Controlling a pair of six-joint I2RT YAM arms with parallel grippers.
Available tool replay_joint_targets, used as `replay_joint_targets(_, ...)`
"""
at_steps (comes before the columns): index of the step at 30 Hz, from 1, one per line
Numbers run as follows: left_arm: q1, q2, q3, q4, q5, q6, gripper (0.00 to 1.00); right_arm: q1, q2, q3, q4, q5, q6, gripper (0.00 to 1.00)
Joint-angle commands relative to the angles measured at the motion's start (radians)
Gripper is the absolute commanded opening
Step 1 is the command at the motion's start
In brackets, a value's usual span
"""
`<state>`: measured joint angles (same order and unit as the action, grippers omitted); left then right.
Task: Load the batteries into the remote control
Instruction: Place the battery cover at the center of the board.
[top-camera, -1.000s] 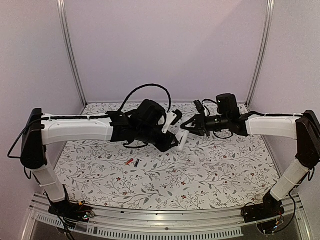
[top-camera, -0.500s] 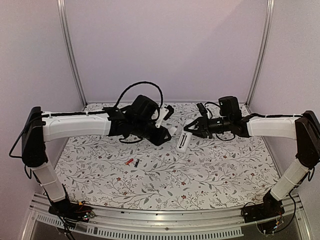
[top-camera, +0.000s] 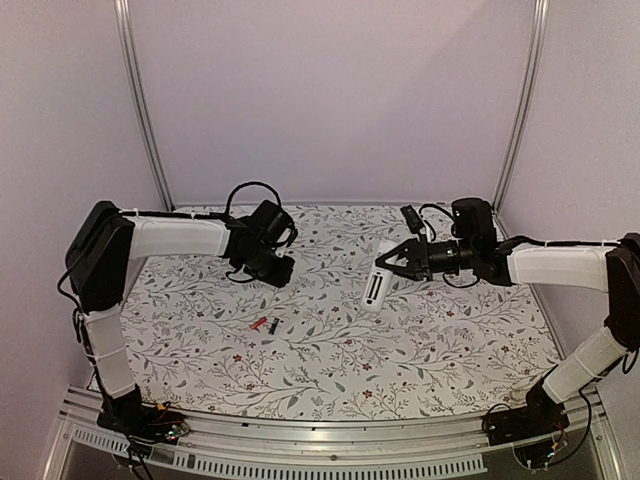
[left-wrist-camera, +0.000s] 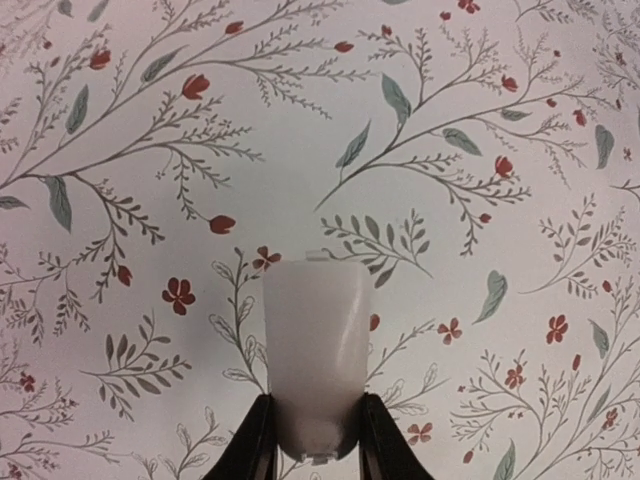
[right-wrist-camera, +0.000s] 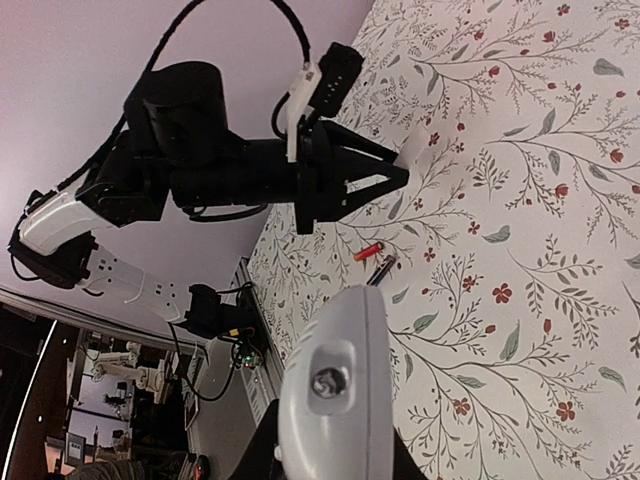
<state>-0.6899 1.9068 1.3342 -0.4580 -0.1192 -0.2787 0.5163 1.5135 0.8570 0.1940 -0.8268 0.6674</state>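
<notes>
My right gripper (top-camera: 398, 262) is shut on the white remote control (top-camera: 376, 286) and holds it above the middle of the table, its free end tilted down to the left. In the right wrist view the remote's end (right-wrist-camera: 335, 400) with a small round window fills the bottom, between the right gripper's (right-wrist-camera: 330, 465) fingers. My left gripper (top-camera: 280, 272) is at the back left, shut on a small white plastic cover piece (left-wrist-camera: 312, 350) above the cloth. The red battery (top-camera: 260, 323) and the black battery (top-camera: 272, 327) lie side by side on the cloth; they also show as red (right-wrist-camera: 368, 251) and black (right-wrist-camera: 383, 268).
A flower-print cloth (top-camera: 430, 350) covers the table. Metal frame posts (top-camera: 140, 100) stand at the back corners against pale walls. An aluminium rail (top-camera: 300, 440) runs along the near edge.
My left arm has drawn back to the left and down with the white cover piece, away from the remote. My right gripper has moved a little right with the remote, now tilted lower.
</notes>
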Motion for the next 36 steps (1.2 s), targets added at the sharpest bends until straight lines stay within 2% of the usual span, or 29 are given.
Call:
replay_joint_targets(1, 0.028, 0.07, 0.035, -0.075, -0.02, -0.027, 0.25, 0.002, -0.051, -0.043, 0.092, -0.048, -0.042, 0.0)
replay_joint_targets(9, 0.033, 0.15, 0.073, -0.105, 0.001, -0.032, 0.26, 0.038, -0.112, -0.087, 0.125, -0.05, -0.106, 0.0)
replay_joint_targets(14, 0.035, 0.171, 0.088, -0.138, -0.002, -0.029, 0.33, 0.04, -0.121, -0.095, 0.124, -0.046, -0.117, 0.0)
replay_joint_targets(20, 0.034, 0.133, 0.106, -0.185, 0.024, -0.026, 0.61, 0.04, -0.109, -0.103, 0.124, -0.039, -0.115, 0.0)
replay_joint_targets(22, 0.035, 0.089, 0.095, -0.189, 0.024, -0.026, 0.68, 0.039, -0.106, -0.108, 0.124, -0.035, -0.117, 0.0)
replay_joint_targets(29, 0.035, -0.108, 0.012, -0.243, 0.038, 0.015, 0.7, 0.04, -0.09, -0.114, 0.129, -0.047, -0.117, 0.0)
replay_joint_targets(36, 0.043, -0.185, -0.097, -0.287, 0.11, 0.041, 0.68, 0.048, -0.096, -0.127, 0.146, -0.061, -0.125, 0.0)
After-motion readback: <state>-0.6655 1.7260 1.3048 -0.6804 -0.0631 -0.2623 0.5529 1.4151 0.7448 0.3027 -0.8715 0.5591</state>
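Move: Under the left hand, which still holds the battery cover, the landing place on the board lies some 7 cm below, about 2 cm ahead and 1 cm left. The red battery lies about 10 cm back and 5 cm left of this hand, the dark battery level with the red one, only 2 cm left of the hand. From the right hand, gripping the remote, the landing place is roughly 9 cm ahead, 20 cm left and 18 cm below. Lowering the battery cover about 6 cm and slightly left, the left hand sets it on the board, tips a few degrees, then opens wide to let go. It rises roughly 10 cm clear while drawing back and a little left. The right hand keeps its grip on the remote, easing back some 3.5 cm and rolling about 10 degrees. ##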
